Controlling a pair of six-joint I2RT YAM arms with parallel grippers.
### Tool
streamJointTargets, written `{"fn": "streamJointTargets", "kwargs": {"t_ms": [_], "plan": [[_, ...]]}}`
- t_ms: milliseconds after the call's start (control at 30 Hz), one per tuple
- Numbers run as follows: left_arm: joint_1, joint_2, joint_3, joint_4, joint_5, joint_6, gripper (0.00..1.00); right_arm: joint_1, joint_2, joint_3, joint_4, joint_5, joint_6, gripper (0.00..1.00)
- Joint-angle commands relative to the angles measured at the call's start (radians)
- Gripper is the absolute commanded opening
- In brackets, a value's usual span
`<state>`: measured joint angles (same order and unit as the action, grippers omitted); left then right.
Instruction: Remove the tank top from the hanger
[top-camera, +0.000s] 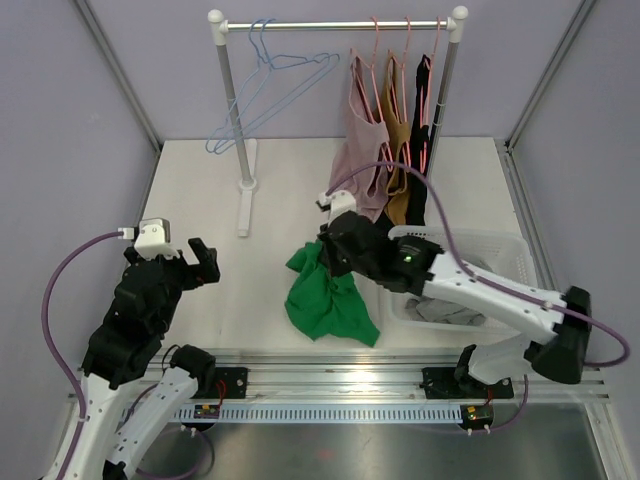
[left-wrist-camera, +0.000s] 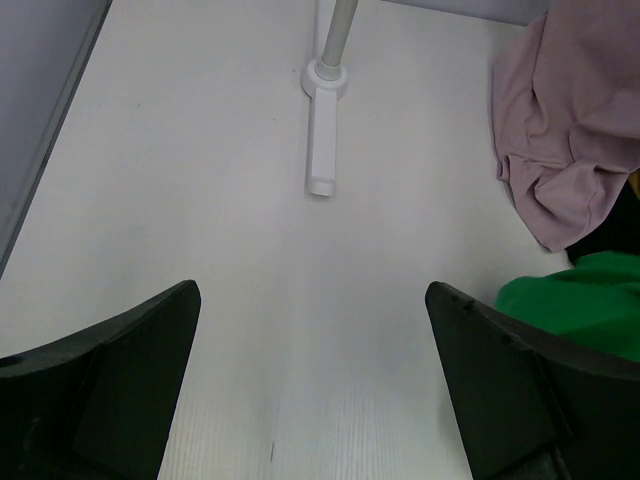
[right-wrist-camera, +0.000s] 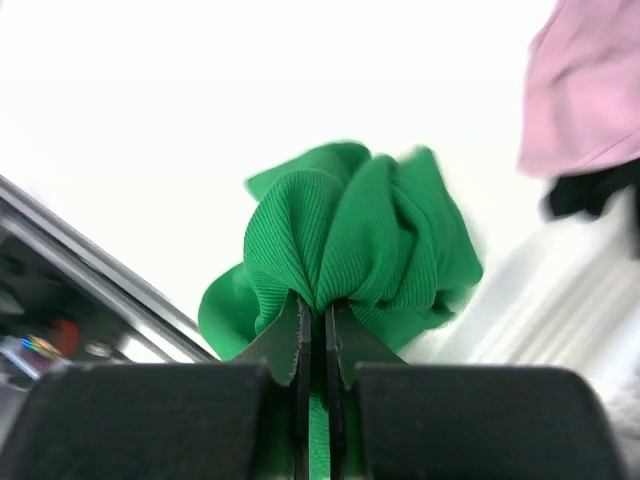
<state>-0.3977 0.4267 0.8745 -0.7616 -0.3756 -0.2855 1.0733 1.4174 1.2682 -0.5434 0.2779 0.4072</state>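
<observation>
A green tank top (top-camera: 325, 298) hangs bunched from my right gripper (top-camera: 328, 257) over the table's near middle, off any hanger. In the right wrist view the jaws are pinched shut on its ribbed fabric (right-wrist-camera: 345, 240), the gripper (right-wrist-camera: 315, 310) at its lower fold. Pink, tan and black tank tops (top-camera: 388, 150) hang on pink hangers from the rail (top-camera: 340, 24). Several empty blue hangers (top-camera: 265, 90) hang at the rail's left. My left gripper (top-camera: 200, 262) is open and empty over the table's left; its view shows bare table between the fingers (left-wrist-camera: 110, 370).
The white rack's foot (top-camera: 246, 195) stands on the table at the back left, also in the left wrist view (left-wrist-camera: 322, 140). A white basket (top-camera: 500, 262) holding grey cloth sits at the right, under my right arm. Metal rails run along the near edge.
</observation>
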Motion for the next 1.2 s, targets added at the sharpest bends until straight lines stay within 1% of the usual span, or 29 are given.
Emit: {"fn": "streamJointTargets", "kwargs": {"t_ms": [0, 267, 333, 433, 500, 533, 600, 667, 733, 767, 833, 867, 967, 1033, 1167], "plan": [[0.01, -0.005, -0.008, 0.059, -0.026, -0.004, 0.99, 0.002, -0.148, 0.143, -0.134, 0.142, -0.031, 0.0], [0.02, -0.014, -0.009, 0.064, -0.014, -0.001, 0.99, 0.001, -0.302, 0.393, -0.418, 0.509, -0.061, 0.0], [0.023, -0.014, -0.011, 0.065, -0.008, -0.001, 0.99, -0.001, -0.324, 0.41, -0.48, 0.597, -0.051, 0.0], [0.031, -0.014, -0.011, 0.067, -0.008, -0.001, 0.99, -0.001, -0.362, 0.395, -0.539, 0.688, -0.018, 0.0], [0.036, -0.013, -0.011, 0.07, -0.003, -0.001, 0.99, -0.001, -0.391, 0.34, -0.572, 0.746, 0.028, 0.0], [0.042, -0.013, -0.011, 0.071, 0.0, -0.001, 0.99, -0.004, -0.4, 0.315, -0.584, 0.815, 0.051, 0.0], [0.046, -0.011, -0.012, 0.074, 0.009, 0.0, 0.99, -0.019, -0.423, 0.238, -0.61, 0.848, 0.114, 0.0], [0.056, -0.002, -0.012, 0.076, 0.015, 0.0, 0.99, -0.067, -0.44, 0.16, -0.607, 0.843, 0.139, 0.0], [0.062, 0.001, -0.012, 0.077, 0.024, 0.002, 0.99, -0.117, -0.449, 0.097, -0.538, 0.782, 0.116, 0.0], [0.063, 0.004, -0.011, 0.077, 0.027, 0.002, 0.99, -0.187, -0.456, 0.036, -0.476, 0.741, 0.096, 0.0], [0.068, 0.007, -0.012, 0.077, 0.03, 0.002, 0.99, -0.239, -0.462, -0.022, -0.417, 0.649, 0.067, 0.0], [0.069, 0.007, -0.012, 0.079, 0.032, 0.002, 0.99, -0.268, -0.465, -0.074, -0.37, 0.632, 0.061, 0.0], [0.074, 0.009, -0.014, 0.082, 0.038, 0.003, 0.99, -0.291, -0.453, -0.134, -0.314, 0.567, 0.059, 0.0], [0.079, 0.014, -0.014, 0.084, 0.044, 0.003, 0.99, -0.294, -0.442, -0.167, -0.282, 0.482, 0.074, 0.0], [0.091, 0.012, -0.012, 0.087, 0.058, 0.003, 0.99, -0.299, -0.399, -0.311, -0.166, 0.321, 0.152, 0.0]]}}
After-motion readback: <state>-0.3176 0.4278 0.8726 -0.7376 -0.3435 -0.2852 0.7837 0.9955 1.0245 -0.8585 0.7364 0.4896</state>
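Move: Off to the right hand's right, about 33 cm away, 3 cm farther out and some 17 cm below, is the middle of the white basket; the right fingers are already shut on the green tank top. In the basket the grey tank top lies about 31 cm right, 3 cm back and 18 cm below. The pink tank top hangs roughly 26 cm ahead and 11 cm right, its middle about 5 cm lower. From the left hand the basket is some 62 cm right, 5 cm ahead and 23 cm down. Keeping its pinch on the green tank top, the right hand lifts it about 20 cm and carries it right in a high arc towards the basket, then lowers it to nearly the starting height over the basket's left part. It overshoots to some 27 cm right and eases back about 3 cm left as it sinks, having turned roughly 40 degrees clockwise. ##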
